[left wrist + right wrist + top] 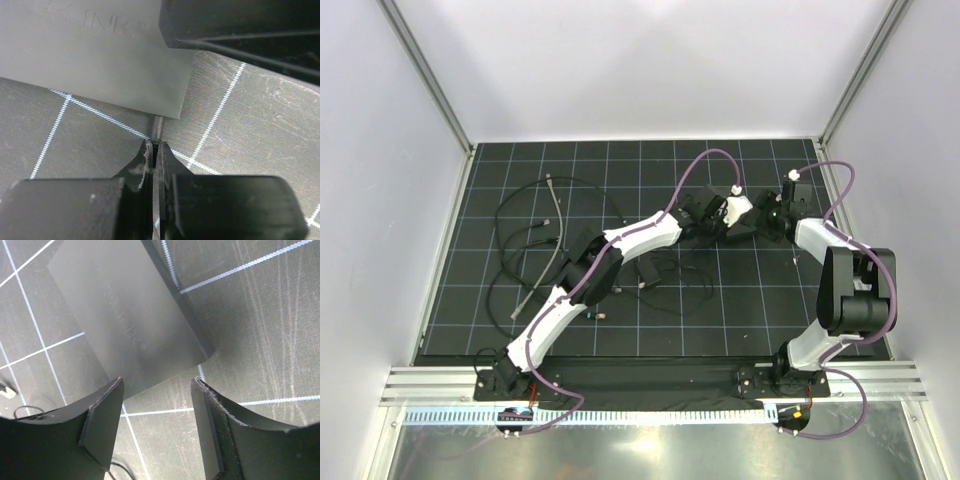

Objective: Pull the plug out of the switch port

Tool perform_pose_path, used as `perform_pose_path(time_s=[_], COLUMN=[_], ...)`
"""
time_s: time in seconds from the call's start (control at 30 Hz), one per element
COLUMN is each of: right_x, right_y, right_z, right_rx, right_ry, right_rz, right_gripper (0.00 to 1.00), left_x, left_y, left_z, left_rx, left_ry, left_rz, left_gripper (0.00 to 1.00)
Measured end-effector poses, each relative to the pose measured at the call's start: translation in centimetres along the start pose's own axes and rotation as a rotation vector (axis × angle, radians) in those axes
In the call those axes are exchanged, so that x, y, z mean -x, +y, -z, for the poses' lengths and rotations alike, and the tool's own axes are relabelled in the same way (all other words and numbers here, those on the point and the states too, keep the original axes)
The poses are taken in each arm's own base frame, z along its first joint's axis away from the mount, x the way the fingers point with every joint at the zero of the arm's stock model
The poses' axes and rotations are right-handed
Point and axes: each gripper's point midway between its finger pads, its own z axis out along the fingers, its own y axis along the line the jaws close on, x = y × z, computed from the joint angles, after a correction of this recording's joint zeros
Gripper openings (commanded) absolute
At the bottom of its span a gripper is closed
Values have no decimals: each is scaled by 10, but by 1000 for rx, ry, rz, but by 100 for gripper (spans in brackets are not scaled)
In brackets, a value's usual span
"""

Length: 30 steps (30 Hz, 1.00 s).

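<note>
The switch (100,60) is a flat matte-black box with faint raised lettering, lying on the gridded mat; in the right wrist view the switch (130,325) fills the upper left. A dark round cable (157,127) runs out from under its near edge; the plug and the switch port are hidden below that edge. My left gripper (155,146) is shut on this cable just short of the box. My right gripper (157,390) stands open just off the switch's near end, nothing between its fingers. In the top view the left gripper (712,218) is at the box and the right gripper (752,222) is a short gap away to its right.
Loose grey and black cables (535,240) sprawl over the left of the mat, and thin black wires (670,275) lie near the left arm's forearm. A small pale connector (6,391) sits at the left edge of the right wrist view. White walls enclose the mat.
</note>
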Motion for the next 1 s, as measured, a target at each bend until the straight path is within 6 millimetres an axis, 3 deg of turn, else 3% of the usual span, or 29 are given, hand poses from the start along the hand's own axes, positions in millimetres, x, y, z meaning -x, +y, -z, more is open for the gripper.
perform_pose_path(time_s=[0.17, 0.43, 0.67, 1.0], right_x=[-5, -29, -28, -42], right_y=[4, 7, 24, 53], right_z=[4, 6, 6, 1], right_rx=[29, 76, 141, 204], right_ry=[7, 53, 49, 67], right_rz=[-14, -62, -80, -48], right_gripper=[58, 30, 3, 1], left_x=[0, 2, 3, 3], left_y=[-4, -9, -11, -12], left_z=[0, 0, 0, 0], left_rx=[-17, -33, -42, -48], left_ry=[-3, -9, -12, -13], left_rz=[18, 85, 105, 116], left_gripper=[0, 0, 0, 0])
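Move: The left fingertips are already shut on the plug, whose visible part runs about 1 cm ahead and 1 cm right of them. The switch's middle lies some 6 cm ahead and 4 cm right of that hand; the black adapter is about 9 cm back and 20 cm left. From the open right hand, the plug is level in reach, roughly 6 cm left and 3 cm lower; the switch's middle is 6 cm ahead, 3 cm left and 3 cm lower. Keeping its pinch on the plug, the left hand eases back and left a little over 1 cm, tipping about 5 degrees. Meanwhile the right hand shuts its fingers on nothing and travels left some 7 cm, first dipping back 2 cm, while rolling about 10 degrees with its left side rising. Its closed tips end right beside the left fingertips at the plug and the switch's near-left corner; touch there can't be made out. ##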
